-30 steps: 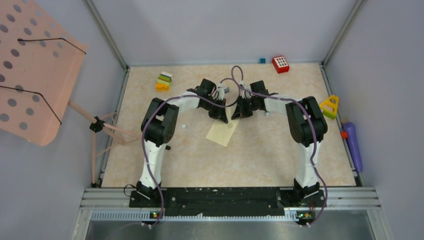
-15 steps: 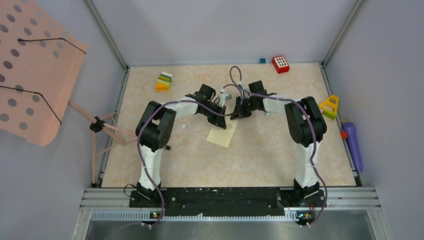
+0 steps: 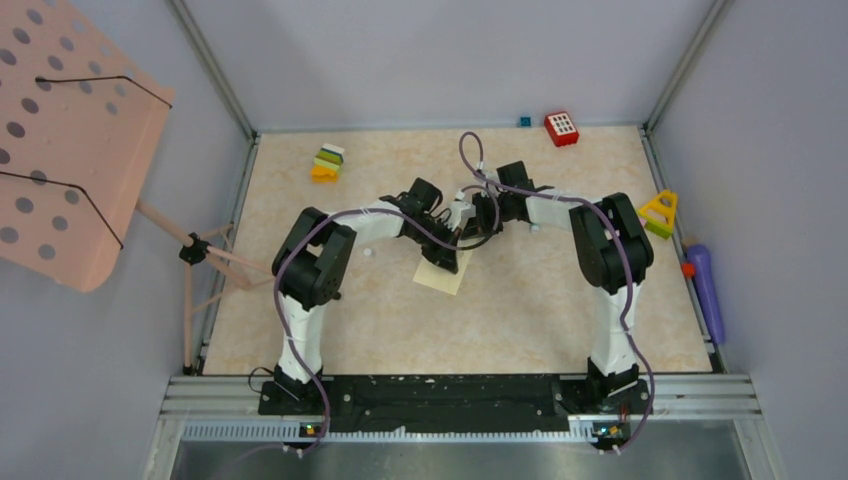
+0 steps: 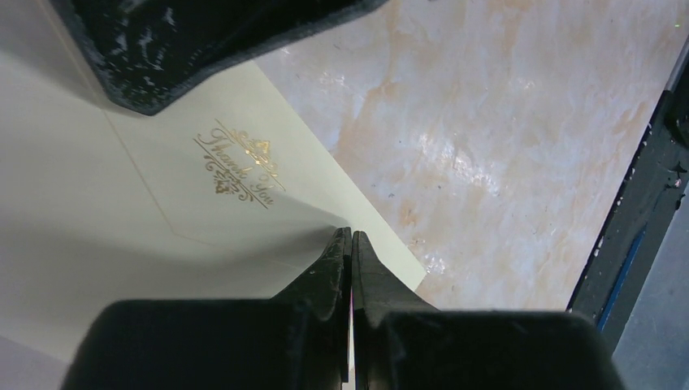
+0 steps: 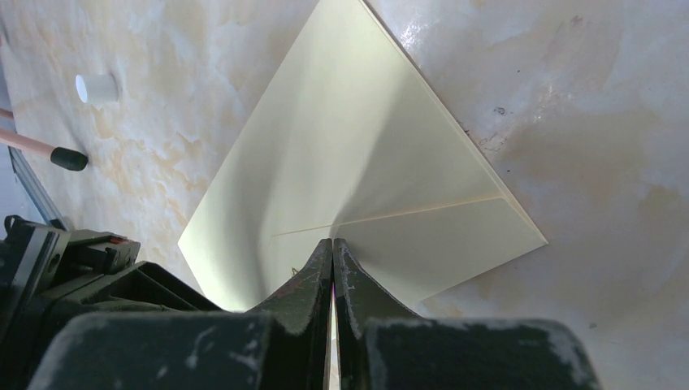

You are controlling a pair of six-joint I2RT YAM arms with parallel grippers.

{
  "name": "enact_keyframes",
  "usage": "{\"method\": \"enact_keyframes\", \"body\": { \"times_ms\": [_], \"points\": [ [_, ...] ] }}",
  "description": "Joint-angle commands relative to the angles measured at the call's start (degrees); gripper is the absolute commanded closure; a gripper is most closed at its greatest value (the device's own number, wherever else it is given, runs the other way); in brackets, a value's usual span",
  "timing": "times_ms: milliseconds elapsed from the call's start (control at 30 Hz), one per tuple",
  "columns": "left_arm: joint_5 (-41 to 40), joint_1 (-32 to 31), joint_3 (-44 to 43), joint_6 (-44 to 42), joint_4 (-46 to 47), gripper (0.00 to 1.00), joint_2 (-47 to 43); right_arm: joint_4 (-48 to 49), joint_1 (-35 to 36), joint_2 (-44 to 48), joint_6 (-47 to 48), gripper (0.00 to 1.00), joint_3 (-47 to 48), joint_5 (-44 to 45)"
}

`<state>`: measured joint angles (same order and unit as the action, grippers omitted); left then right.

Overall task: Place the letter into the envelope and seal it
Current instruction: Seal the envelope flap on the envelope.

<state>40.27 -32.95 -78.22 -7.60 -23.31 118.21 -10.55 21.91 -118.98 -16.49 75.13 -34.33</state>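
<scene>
The pale yellow envelope (image 3: 436,277) lies flat mid-table, flap folded down, its gold "Thank You" mark (image 4: 240,166) facing up. My left gripper (image 3: 447,262) is shut, and its tips (image 4: 351,236) rest on the envelope (image 4: 122,219) near its right edge. My right gripper (image 3: 470,216) is shut too, its tips (image 5: 333,242) pressing where the flap seam (image 5: 406,213) crosses the envelope (image 5: 366,146). Neither gripper has anything between its fingers. The right gripper's black body (image 4: 203,41) hangs over the envelope's far part. The letter is hidden from view.
A small white cylinder (image 3: 369,253) lies left of the envelope. At the back are a stacked colour block (image 3: 327,163), a red block (image 3: 561,128) and a tiny blue cube (image 3: 524,121). A yellow-green triangle toy (image 3: 659,212) and a purple object (image 3: 706,290) sit at the right edge; a pink perforated stand (image 3: 70,140) leans in at left.
My left gripper has slid nearer, across the envelope. The right gripper has not moved. Both stay shut.
</scene>
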Motion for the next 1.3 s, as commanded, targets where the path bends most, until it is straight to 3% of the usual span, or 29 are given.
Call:
{"method": "enact_keyframes", "body": {
  "times_ms": [0, 500, 1267],
  "points": [
    [0.3, -0.8, 2.7, -2.9, -4.2, 1.00, -2.9, -5.1, 0.9, -2.9, 3.1, 1.00, -0.9, 7.0],
    [-11.5, 1.8, 2.0, 1.4, 1.2, 1.00, -1.8, -5.1, 1.0, -3.1, 3.5, 1.00, -0.8, 7.3],
    [-15.7, 3.3, -5.2, 5.0, 4.1, 1.00, 2.3, -5.0, 1.1, -3.3, 3.9, 1.00, -0.8, 6.9]
  ]
}}
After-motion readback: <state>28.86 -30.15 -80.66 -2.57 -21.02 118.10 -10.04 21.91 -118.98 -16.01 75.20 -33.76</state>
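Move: The gold "Thank You" print on the flap lies about 4 cm ahead of the left gripper and 2 cm to its right, some 1 cm below the hand point. The envelope's middle is roughly 5 cm ahead of the left gripper and 2 cm to its left. Its nearest corner is about 5 cm straight back. From the right gripper, which is pinning the flap farther out, the print lies some 4 cm back and 1 cm to the left. Keep the left gripper shut with its tips down on the flap: ease back about 1 cm, veer left, then stroke forward some 7 cm past the print towards the right gripper's tips, ending about 2 cm farther left and turned some 10 degrees counter-clockwise. Hold the right gripper still, closed tips pressed on the flap. ##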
